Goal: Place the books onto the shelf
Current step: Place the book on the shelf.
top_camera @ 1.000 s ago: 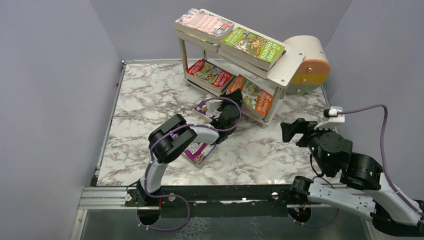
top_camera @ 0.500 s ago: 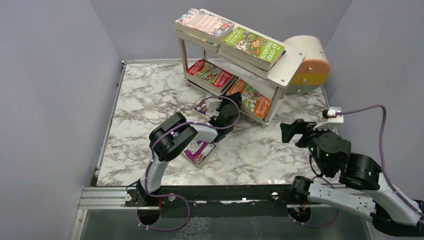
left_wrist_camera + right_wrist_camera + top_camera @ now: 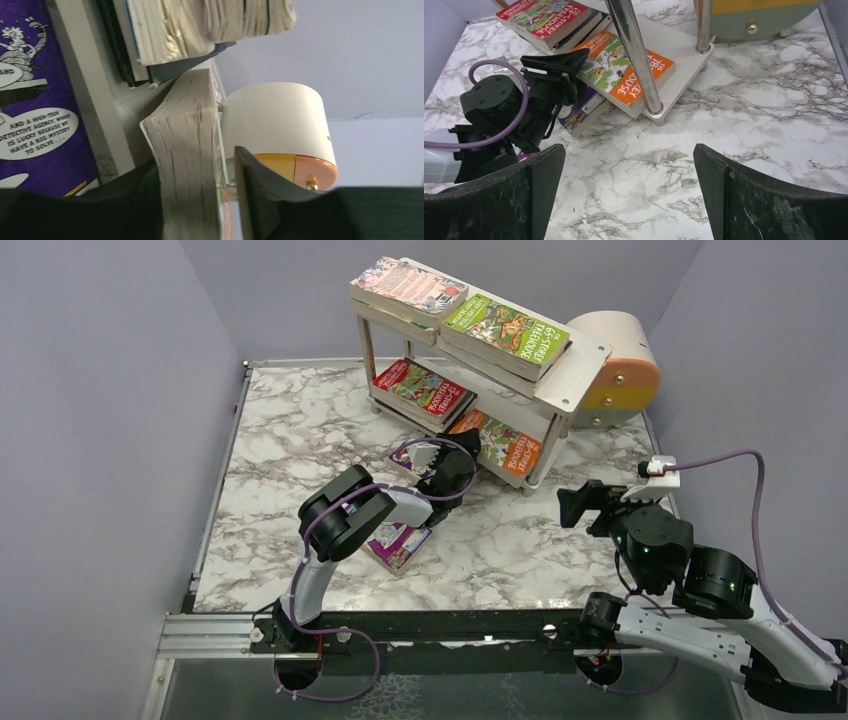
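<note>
The shelf (image 3: 578,377) stands at the back of the table. Its top board carries a pink-patterned book (image 3: 408,282) and a green book (image 3: 505,332). On the lower board (image 3: 685,54) lie a red book (image 3: 423,388) and an orange book (image 3: 505,445). My left gripper (image 3: 462,450) straddles the orange book's near edge (image 3: 187,160); the left finger touches the pages, while a gap shows between the right finger (image 3: 250,180) and the cover. A purple book (image 3: 405,455) lies under that gripper, and another purple book (image 3: 398,543) lies under the arm. My right gripper (image 3: 580,502) hangs open over bare marble.
A round beige-and-orange box (image 3: 620,365) stands right behind the shelf. The shelf's metal legs (image 3: 636,55) rise close to the orange book. Grey walls close in the table on three sides.
The orange book now lies flatter on the lower board, and the left gripper has moved down with it. The left jaws have loosened. The right arm barely moved.
</note>
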Motion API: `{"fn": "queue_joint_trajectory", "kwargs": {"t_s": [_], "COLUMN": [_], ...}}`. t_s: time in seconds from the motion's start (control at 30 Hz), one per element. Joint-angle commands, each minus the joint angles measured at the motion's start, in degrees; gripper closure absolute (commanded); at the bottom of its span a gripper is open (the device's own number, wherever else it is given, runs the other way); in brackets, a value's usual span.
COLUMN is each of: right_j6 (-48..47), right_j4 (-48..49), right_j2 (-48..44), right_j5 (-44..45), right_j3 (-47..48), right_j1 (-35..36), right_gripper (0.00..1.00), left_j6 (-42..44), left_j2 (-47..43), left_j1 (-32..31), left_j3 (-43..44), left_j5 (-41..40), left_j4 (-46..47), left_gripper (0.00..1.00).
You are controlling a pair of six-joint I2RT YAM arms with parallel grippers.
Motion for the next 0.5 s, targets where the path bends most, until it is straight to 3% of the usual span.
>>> {"fn": "queue_joint_trajectory", "kwargs": {"t_s": [0.0,0.2,0.23,0.27,0.3,0.47], "right_j6": [0.99,1.34,1.35,1.35,1.40,1.53], "right_j4": [0.54,1.28,1.35,1.56,1.71,2.98], "right_j2": [-0.50,-0.12,-0.04,0.09,0.26,1.14], "right_j5": [0.95,0.32,0.28,0.21,0.14,-0.41], "right_j3": [-1.04,-2.20,-2.39,-2.66,-2.80,-3.67], "right_j1": [-0.22,-0.18,-0.15,-0.20,-0.20,-0.19], "right_gripper": [0.02,0.02,0.02,0.02,0.02,0.02], "left_j6": [-2.19,-2.36,-2.48,-2.53,-2.58,-3.43], "left_j2": [-1.54,-2.94,-3.28,-3.71,-4.18,-7.81], "left_j1": [0.24,0.93,1.15,1.24,1.59,3.10], "left_j3": [-1.53,-3.66,-4.07,-4.45,-4.87,-6.06], "left_j5": [0.09,0.81,0.97,1.05,1.27,3.67], "left_j4": [-0.13,-2.06,-2.48,-3.07,-3.96,-11.95], "left_gripper": [0.55,0.34,0.26,0.09,0.02,0.01]}}
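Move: At the lower shelf board, the left fingers straddle the near-left edge of the orange book, whose middle lies about 6 cm to the hand's right, 2 cm ahead and 2 cm below. On the same board the red book's stack sits some 10 cm ahead and 10 cm left of the hand. The purple book is on the table, about 8 cm left, 4 cm back and 8 cm below. From the right hand the orange book lies some 24 cm ahead, 12 cm left and 17 cm down. Letting go of the orange book, the left hand spreads its already loosening fingers from about a third open to fully wide. It sinks roughly 1 cm towards the board, rises again by a little more, and meanwhile slides about 2 cm left, away from the book's middle, fingers still pointing forward with hardly any wrist turn. The open right hand sinks about 1.5 cm, clear of everything. ##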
